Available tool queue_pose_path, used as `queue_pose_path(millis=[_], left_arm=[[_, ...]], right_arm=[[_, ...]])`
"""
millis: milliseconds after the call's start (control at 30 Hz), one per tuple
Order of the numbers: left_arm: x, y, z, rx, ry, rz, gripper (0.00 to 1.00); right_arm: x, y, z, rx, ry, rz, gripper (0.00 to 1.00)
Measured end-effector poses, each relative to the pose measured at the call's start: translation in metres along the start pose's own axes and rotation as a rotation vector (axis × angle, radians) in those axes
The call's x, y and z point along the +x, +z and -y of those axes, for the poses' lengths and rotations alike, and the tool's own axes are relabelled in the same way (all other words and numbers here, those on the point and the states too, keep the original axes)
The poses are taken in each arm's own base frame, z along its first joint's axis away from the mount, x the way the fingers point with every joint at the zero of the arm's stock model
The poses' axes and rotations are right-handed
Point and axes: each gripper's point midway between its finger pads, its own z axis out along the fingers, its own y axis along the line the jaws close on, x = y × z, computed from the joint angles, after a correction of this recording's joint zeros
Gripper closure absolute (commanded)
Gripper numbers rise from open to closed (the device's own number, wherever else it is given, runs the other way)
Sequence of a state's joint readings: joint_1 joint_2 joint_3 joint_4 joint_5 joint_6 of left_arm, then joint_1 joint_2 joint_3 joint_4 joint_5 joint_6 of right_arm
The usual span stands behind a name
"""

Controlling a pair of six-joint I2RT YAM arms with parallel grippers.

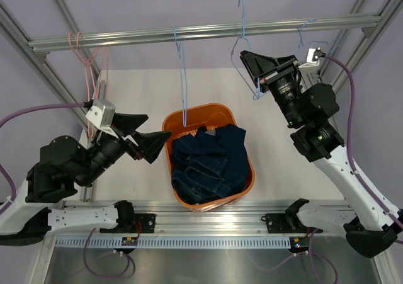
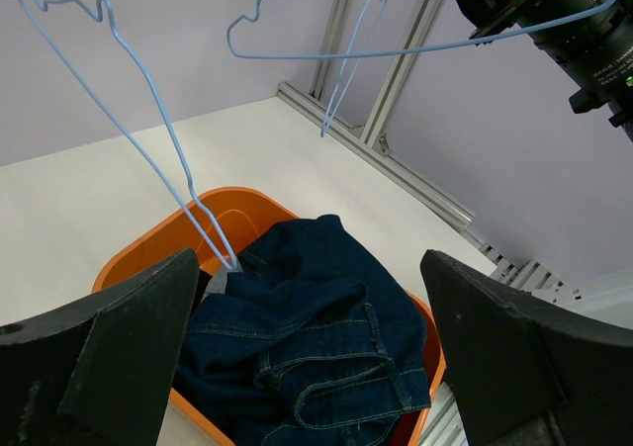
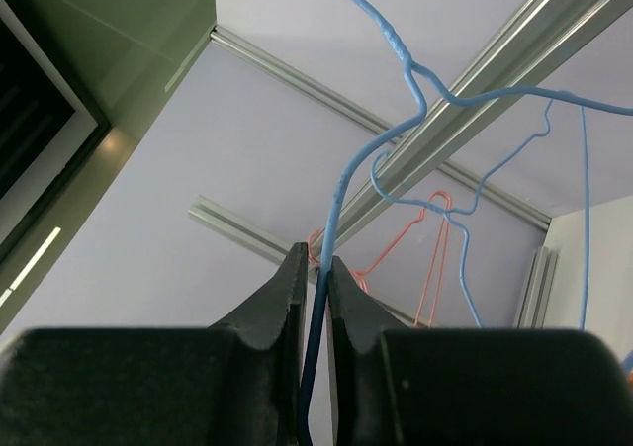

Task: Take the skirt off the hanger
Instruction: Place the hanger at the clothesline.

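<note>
The skirt lies in the orange basket. Pink wire hangers [image 1: 86,60] hang bare from the left end of the rail and appear again far off in the right wrist view as pink hangers [image 3: 435,219]. My right gripper [image 1: 253,77] is raised near the rail. It is shut on the wire of a light-blue hanger [image 1: 242,48]. In its own view, the right gripper [image 3: 316,260] pinches that light-blue hanger [image 3: 346,179] between both fingertips. My left gripper [image 1: 157,128] stands wide open beside the orange basket's left rim. Nothing lies between the fingers of the left gripper [image 2: 309,263].
An orange basket [image 1: 245,182] in mid-table holds a crumpled dark navy denim garment [image 1: 211,161]. Another light-blue hanger [image 1: 183,76] hangs from the aluminium rail [image 1: 201,31] with its lower end high above the basket [image 2: 148,243]. More blue hangers hang at the right end of the rail.
</note>
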State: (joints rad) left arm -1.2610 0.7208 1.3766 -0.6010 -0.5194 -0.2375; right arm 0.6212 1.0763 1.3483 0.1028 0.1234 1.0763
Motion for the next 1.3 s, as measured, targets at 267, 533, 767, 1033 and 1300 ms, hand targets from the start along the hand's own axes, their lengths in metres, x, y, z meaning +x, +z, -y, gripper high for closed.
queue_pose_path(millis=[267, 533, 767, 1033, 1300], left_arm=[[0.007, -0.002, -0.002, -0.001, 0.0, -0.009, 0.01], [0.013, -0.001, -0.002, 0.0, -0.008, -0.019, 0.01], [0.018, 0.0, 0.0, 0.008, -0.02, -0.03, 0.01], [0.027, 0.003, 0.006, 0.026, -0.05, -0.049, 0.01], [0.042, 0.007, 0.009, 0.032, -0.078, -0.08, 0.01]], right_arm=[[0.007, 0.016, 0.024, 0.018, -0.026, 0.027, 1.0], [0.024, 0.013, 0.066, 0.097, -0.037, 0.006, 1.0], [0.031, -0.002, 0.079, 0.122, -0.037, -0.006, 0.94], [0.031, -0.017, 0.088, 0.152, -0.072, -0.013, 0.4], [0.028, -0.02, 0.1, 0.284, -0.257, -0.074, 0.16]])
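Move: My right hand holds the blue hanger, and the clothesline bar where it is to hang lies about 11 cm straight ahead and some 4 cm above that hand. One blue hanger already hangs on the bar, about 10 cm ahead and 18 cm to the left; another hangs some 12 cm ahead and 20 cm to the right, both roughly 6 cm lower than my hand. From my left hand, that spot on the bar is about 25 cm ahead, 23 cm right and 12 cm up. With the hanger still pinched in my right hand, I carry its hook forward about 3.5 cm over the bar while sinking, then keep lowering and ease back slightly, some 10 cm down in all. Late on, I open those fingers wide around the wire as the wrist rolls left side down. My open left hand sinks about 3.5 cm and drifts right. ##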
